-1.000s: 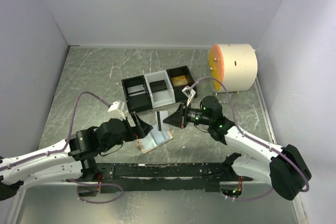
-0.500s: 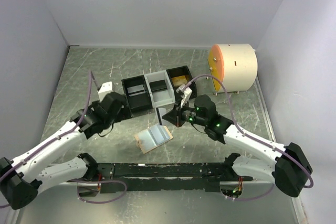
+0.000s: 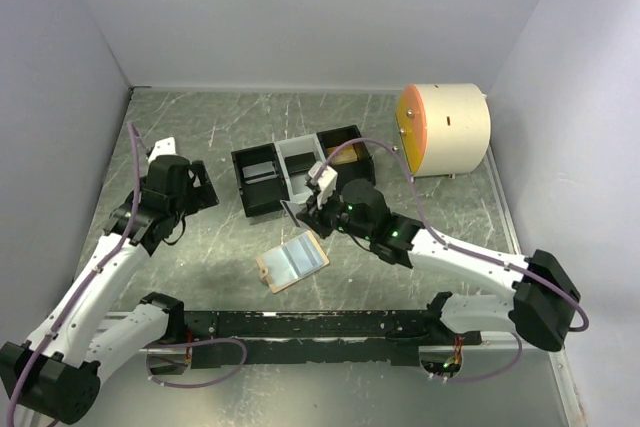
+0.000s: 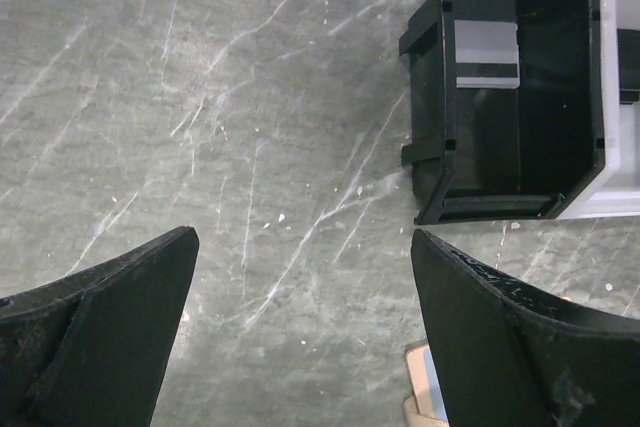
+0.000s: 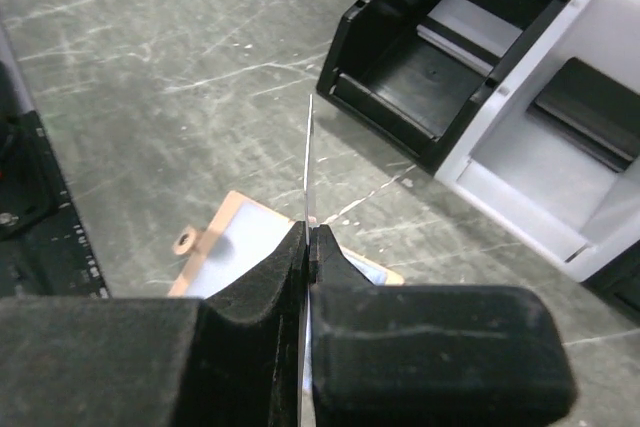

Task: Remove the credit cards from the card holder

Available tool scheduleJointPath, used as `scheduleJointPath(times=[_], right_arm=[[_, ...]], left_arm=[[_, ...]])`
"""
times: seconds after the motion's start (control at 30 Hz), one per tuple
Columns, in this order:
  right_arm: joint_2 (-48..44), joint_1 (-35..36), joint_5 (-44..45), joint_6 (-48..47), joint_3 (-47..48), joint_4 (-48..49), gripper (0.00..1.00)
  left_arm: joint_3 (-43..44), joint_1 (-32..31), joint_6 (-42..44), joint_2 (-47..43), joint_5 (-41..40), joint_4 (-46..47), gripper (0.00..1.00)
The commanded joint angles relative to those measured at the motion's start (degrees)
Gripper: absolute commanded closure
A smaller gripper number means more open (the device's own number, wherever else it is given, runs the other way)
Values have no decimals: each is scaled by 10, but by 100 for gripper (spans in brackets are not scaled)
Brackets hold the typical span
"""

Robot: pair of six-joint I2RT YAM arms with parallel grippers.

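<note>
The card holder [image 3: 292, 261] lies open on the table, pale blue inside with a tan rim, also under my right fingers [image 5: 225, 247]. My right gripper [image 3: 303, 210] [image 5: 308, 232] is shut on a thin credit card [image 5: 308, 157] seen edge-on, held upright above the holder's far edge, just in front of the tray. My left gripper [image 3: 197, 190] [image 4: 303, 247] hangs open and empty over bare table, left of the tray. A corner of the card holder [image 4: 425, 399] shows by its right finger.
The three-compartment tray [image 3: 240, 159] holds a silver-grey card [image 3: 259, 169] [image 4: 487, 52], a black card [image 3: 301, 162] [image 5: 588, 107] and a gold card [image 3: 345, 154]. A white and orange drum [image 3: 447, 129] stands at the back right. Walls close in on both sides.
My left arm has swung off the card holder to the back left. My right gripper has carried the card left and towards the tray.
</note>
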Motion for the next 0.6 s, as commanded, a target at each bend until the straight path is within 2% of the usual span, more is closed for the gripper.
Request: scheduleJointPath(times=[0.0,0.07,0.13,0.27,0.57], right_arm=[[46,4,41,-80,46,2,100],[76,6,49,-105,74,-6,100],[108,7,59,-127,105,-12,100],[175,12,65,-189,162,-6,100],[316,21,91,-350,284,-4,100]], left_arm=[[-9,4,51,-19,2,50,1],[-10,4,86,-14,2,62,0],[-12,4,82,-7,-8,65,0],[10,4,39,10,-50,8,0],[-13,4,46,-41,-71,33,0]])
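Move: The right hand holds a credit card above the table and is bound for the left black compartment, some 13 cm ahead, 10 cm left and about 14 cm below it. The white compartment is about 16 cm ahead and 1 cm left; the right black one some 19 cm ahead and 10 cm right. The card holder lies about 5 cm back and 3 cm left, on the table. From the idle left hand the left black compartment is roughly 7 cm ahead and 11 cm right. Still pinching the credit card, the shut right fingers carry it forward and left, about 11 cm in all, from near the card holder towards the left black compartment. The hand stays nearly level and gathers speed, while the wrist rolls some 25 degrees counter-clockwise as seen from behind the hand and the fingers dip slightly. ##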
